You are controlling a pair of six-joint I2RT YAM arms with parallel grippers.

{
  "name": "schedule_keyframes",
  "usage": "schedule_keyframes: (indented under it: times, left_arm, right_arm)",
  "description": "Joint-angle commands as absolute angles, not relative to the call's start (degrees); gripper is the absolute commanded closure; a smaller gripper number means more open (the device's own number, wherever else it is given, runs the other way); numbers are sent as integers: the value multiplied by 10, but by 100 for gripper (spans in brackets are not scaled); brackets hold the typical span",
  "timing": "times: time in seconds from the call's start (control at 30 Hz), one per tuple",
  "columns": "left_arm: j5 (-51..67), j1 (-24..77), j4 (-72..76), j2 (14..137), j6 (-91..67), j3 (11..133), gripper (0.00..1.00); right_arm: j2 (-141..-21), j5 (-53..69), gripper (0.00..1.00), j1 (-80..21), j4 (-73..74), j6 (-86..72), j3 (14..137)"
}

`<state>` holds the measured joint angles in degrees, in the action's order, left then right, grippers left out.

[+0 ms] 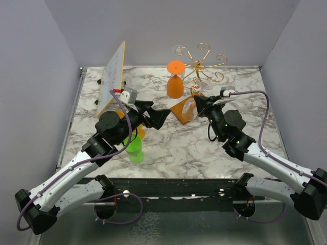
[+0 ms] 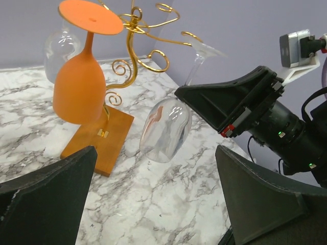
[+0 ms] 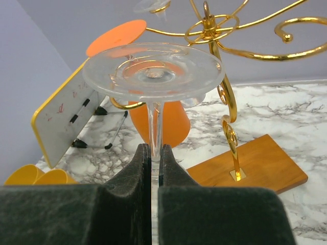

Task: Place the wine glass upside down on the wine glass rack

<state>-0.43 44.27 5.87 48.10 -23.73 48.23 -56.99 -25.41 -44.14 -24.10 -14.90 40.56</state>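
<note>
A clear wine glass (image 2: pixel 166 130) hangs tilted, bowl down and foot (image 3: pixel 153 71) up, just in front of the wine glass rack (image 2: pixel 135 51). My right gripper (image 3: pixel 156 153) is shut on its thin stem. The rack is gold wire on a wooden base (image 1: pixel 180 108), and the glass bowl hovers by that base. The left gripper (image 2: pixel 156 173) stands wide open a little short of the bowl, with nothing between its fingers. In the top view the left gripper (image 1: pixel 159 117) and right gripper (image 1: pixel 199 104) face each other across the glass (image 1: pixel 189 109).
An orange wine glass (image 1: pixel 175 80) stands upside down at the rack, and another clear glass (image 2: pixel 59 48) hangs behind it. A tilted whiteboard (image 1: pixel 112 79) stands at the back left. Green (image 1: pixel 134 148) and yellow cups (image 3: pixel 36 176) sit by the left arm.
</note>
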Motion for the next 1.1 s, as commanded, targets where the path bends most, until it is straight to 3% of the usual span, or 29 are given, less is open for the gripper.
schedule_keyframes:
  times: [0.0, 0.43, 1.07]
  left_arm:
    - [-43, 443, 34, 479, -215, 490, 1]
    - [-40, 444, 65, 442, -224, 460, 1]
    - [-48, 444, 48, 445, -223, 467, 1]
  right_arm:
    - [-599, -292, 99, -442, -290, -113, 448]
    - [-687, -337, 99, -441, -289, -134, 499]
    - [-754, -286, 99, -414, -244, -154, 549]
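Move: The right hand grips the upside-down wine glass by its stem; the rack's empty near-left hook lies about 9 cm ahead, 4 cm left and roughly level. The hanging orange glass is some 12 cm ahead and 8 cm left, the top of the rack's post about 16 cm straight ahead and 5 cm higher. From the left hand the hook is roughly 14 cm ahead, 10 cm right, about level. The right arm carries the inverted glass about 6 cm forward, drifting left, towards the empty hook, keeping its grip. ##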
